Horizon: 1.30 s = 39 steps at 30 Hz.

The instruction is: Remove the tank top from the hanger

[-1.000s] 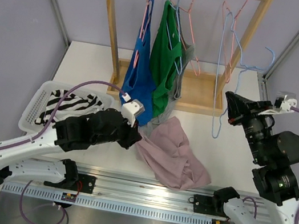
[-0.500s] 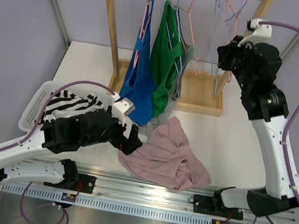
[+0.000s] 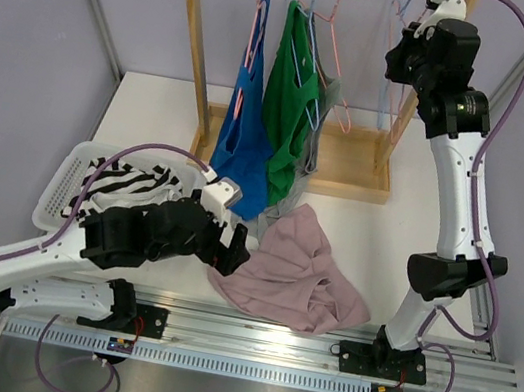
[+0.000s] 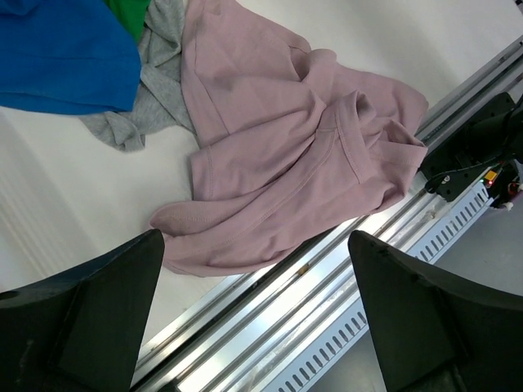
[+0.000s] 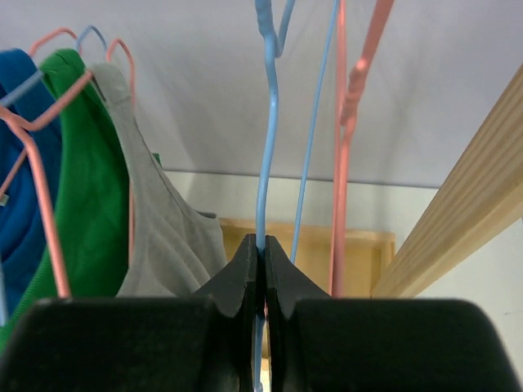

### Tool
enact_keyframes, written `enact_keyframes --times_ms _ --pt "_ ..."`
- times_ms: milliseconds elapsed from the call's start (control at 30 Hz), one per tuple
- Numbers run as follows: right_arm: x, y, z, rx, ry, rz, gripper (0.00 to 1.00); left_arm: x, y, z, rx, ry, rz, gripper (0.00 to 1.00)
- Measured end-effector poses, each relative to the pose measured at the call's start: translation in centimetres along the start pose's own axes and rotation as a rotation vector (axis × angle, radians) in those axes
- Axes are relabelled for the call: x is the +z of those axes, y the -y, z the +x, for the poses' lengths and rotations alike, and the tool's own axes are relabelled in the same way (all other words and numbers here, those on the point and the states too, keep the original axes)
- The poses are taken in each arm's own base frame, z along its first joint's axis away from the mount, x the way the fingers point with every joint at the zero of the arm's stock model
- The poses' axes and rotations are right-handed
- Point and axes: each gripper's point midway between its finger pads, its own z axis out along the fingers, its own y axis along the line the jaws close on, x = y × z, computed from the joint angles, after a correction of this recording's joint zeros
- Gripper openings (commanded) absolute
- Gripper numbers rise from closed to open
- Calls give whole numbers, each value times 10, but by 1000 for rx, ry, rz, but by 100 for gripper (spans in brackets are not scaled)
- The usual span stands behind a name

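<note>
The pink tank top (image 3: 302, 269) lies crumpled on the table near the front rail, off any hanger; it also shows in the left wrist view (image 4: 278, 155). My left gripper (image 3: 234, 255) is open and empty, just above the top's left edge (image 4: 255, 249). My right gripper (image 3: 399, 66) is raised high at the right end of the rack. It is shut on the wire of a bare blue hanger (image 5: 263, 139), which hangs beside a bare pink hanger (image 5: 341, 147).
A wooden rack (image 3: 194, 37) at the back holds blue (image 3: 241, 142), green (image 3: 287, 99) and grey (image 3: 323, 105) tank tops on hangers. A white basket (image 3: 58, 191) with a striped garment (image 3: 128, 181) sits at the left. The metal rail (image 3: 270, 321) runs along the front.
My right arm has swung up from the table's right side to the rack's rail, carrying the blue hanger. The pink top has spread a little to the left by my left gripper.
</note>
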Motion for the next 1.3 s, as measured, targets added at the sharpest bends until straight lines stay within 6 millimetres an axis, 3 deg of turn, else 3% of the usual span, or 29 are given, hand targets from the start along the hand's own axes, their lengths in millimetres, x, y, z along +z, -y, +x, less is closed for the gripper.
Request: enact_keyframes --times_ms 100,200,233,267,433,533,667,800,867,900,967,1133,1233,1300 --pt "1 7 13 1 -48 13 43 11 4 2 20 -19 -19 99" --pt "-1 9 11 2 -45 9 60 25 11 7 42 -45 -27 99" --pt "-4 7 11 3 -47 0 72 32 13 8 47 -51 -32 99" --pt "-8 6 10 6 -46 -9 98 40 16 10 52 -61 -37 99" --pt "-58 -4 1 13 -29 -73 99 94 29 23 71 -113 -56 99" --pt "-113 -9 -5 13 16 -116 99 138 36 47 88 -183 -69 99" --pt "-195 -9 2 19 99 -154 100 189 37 96 125 -309 -110 99" --pt "-259 -7 16 24 184 -186 100 216 36 131 152 -391 -149 96" --pt "-283 -8 22 26 218 -206 99 222 43 131 149 -380 -151 77" --pt "-291 -8 24 27 231 -212 99 224 47 130 139 -373 -145 29" --pt "-301 -8 27 28 245 -218 99 229 53 132 134 -364 -141 0" --pt "-310 -7 31 30 252 -223 99 220 59 133 150 -339 -182 0" --pt "-313 -8 30 31 260 -225 100 195 45 124 175 -334 -266 0" --pt "-314 -8 30 33 262 -226 99 170 34 101 177 -288 -329 0"
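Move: Down to the left hand's right, the pink tank top lies spread on the table, its middle roughly 17 cm to the right, 3 cm ahead and 23 cm below. The grey tank top's hem hangs some 12 cm farther out than that middle and 10 cm left of it. The right hand holds the blue hanger; the rack's bar is about 12 cm above and 5 cm ahead, the empty pink hanger 3 cm right and 5 cm ahead. Dropping about 21 cm and reaching some 15 cm to its right, the open left hand tips its fingers more steeply down, shuts them on the pink tank top's cloth, then lifts about 5 cm, swinging back left with it. Meanwhile the right hand sinks slightly, opens, lets go of the blue hanger and draws straight back some 30 cm, veering a little right. ##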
